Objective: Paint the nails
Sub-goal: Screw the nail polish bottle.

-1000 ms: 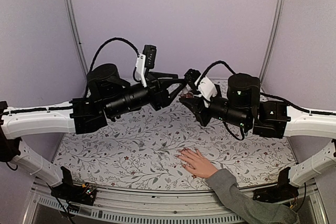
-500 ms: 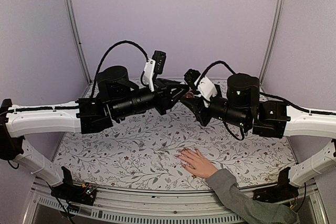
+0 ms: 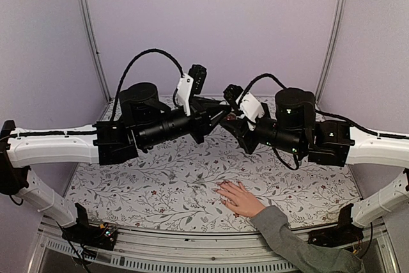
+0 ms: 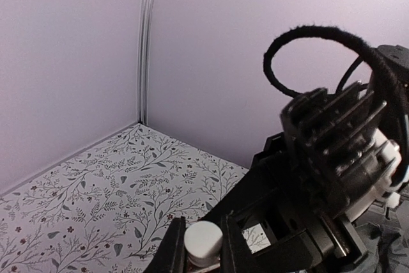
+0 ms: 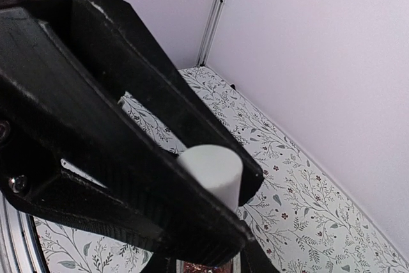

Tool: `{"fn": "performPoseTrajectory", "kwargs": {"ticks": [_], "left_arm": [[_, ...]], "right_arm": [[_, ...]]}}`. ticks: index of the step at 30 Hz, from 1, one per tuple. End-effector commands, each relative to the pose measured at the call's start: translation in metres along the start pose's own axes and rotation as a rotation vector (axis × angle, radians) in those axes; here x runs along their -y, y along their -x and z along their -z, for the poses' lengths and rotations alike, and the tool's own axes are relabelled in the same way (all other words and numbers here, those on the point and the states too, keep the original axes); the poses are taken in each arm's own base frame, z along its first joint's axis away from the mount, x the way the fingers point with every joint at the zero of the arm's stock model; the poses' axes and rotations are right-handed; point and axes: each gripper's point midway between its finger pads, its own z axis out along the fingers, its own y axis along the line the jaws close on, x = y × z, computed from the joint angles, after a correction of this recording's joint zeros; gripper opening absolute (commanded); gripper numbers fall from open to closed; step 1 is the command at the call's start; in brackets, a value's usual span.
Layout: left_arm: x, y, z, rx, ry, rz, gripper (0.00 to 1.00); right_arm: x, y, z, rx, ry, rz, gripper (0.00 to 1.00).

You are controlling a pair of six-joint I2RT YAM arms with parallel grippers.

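Note:
A light-skinned hand (image 3: 238,198) in a grey sleeve lies flat on the floral cloth near the front edge, and its nails (image 3: 220,187) are too small to make out. High above it the two grippers meet. My right gripper (image 3: 230,119) (image 5: 199,265) is shut on a small dark-red polish bottle (image 5: 199,268), of which only a sliver shows. The bottle's white cap (image 4: 203,241) (image 5: 213,165) stands up from it. My left gripper (image 3: 223,114) (image 4: 203,245) is shut on that cap, and its black fingers (image 5: 121,100) fill the right wrist view.
The floral table cloth (image 3: 160,177) spreads under both arms, with lilac walls close behind and at the sides. The right arm's wrist and looping black cable (image 4: 332,151) crowd the left wrist view. The sleeved forearm (image 3: 294,241) comes in over the front right edge.
My left gripper has moved right and down to the right gripper and closed on the white cap. The right arm and the hand have hardly moved.

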Motion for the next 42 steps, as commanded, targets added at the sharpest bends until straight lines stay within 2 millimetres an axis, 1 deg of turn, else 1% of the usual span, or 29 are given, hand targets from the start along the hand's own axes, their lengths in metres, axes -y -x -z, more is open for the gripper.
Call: {"fn": "performPoseTrajectory", "kwargs": {"ticks": [1,4,6,12,20,28,34,38,42], "left_arm": [[-0.001,-0.043,-0.005,-0.121,0.022,-0.074,0.0],[0.0,-0.044,-0.001,-0.111,0.001,-0.065,0.0],[0.005,-0.046,0.002,-0.107,-0.035,-0.068,0.0],[0.03,-0.059,0.008,-0.136,-0.224,-0.074,0.0],[0.056,-0.069,0.021,-0.191,-0.438,-0.088,0.0],[0.08,-0.074,0.038,-0.229,-0.62,-0.129,0.0],[0.09,-0.088,0.046,-0.272,-0.749,-0.123,0.0],[0.097,-0.096,0.048,-0.304,-0.836,-0.11,0.0],[0.103,-0.101,0.052,-0.321,-0.913,-0.106,0.0]], "right_arm": [[0.002,0.049,0.011,0.141,0.041,-0.06,0.0],[-0.002,0.053,0.016,0.166,0.101,-0.074,0.0],[-0.009,0.057,0.021,0.192,0.163,-0.077,0.0],[-0.032,0.075,0.044,0.283,0.346,-0.056,0.0],[-0.064,0.087,0.075,0.365,0.582,0.004,0.0],[-0.093,0.094,0.109,0.445,0.82,0.07,0.0],[-0.109,0.098,0.135,0.502,0.976,0.13,0.0],[-0.118,0.098,0.145,0.505,1.084,0.151,0.0],[-0.125,0.097,0.15,0.506,1.154,0.156,0.0]]}}
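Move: The left hand already grips the white cap, and the nail polish bottle lies about 4 cm below it, 1 cm to its right and 1 cm nearer the base. From the right hand, which already holds the bottle, the cap is some 4 cm above, 1 cm farther out and 1 cm left. The mannequin hand lies on the table about 9 cm back, 6 cm right and 29 cm below the right hand. Keeping their grips, both hands twist against each other about the upright bottle: the left turns the cap about 50 degrees clockwise while the right turns the bottle some 55 degrees counter-clockwise, so the cap goes round in the tightening sense. While twisting, both draw back towards the base together, the left about 13 cm and the right about 15, rising only slightly on the way, until the left fingers point right and a little back and the right fingers point left and a little back. ##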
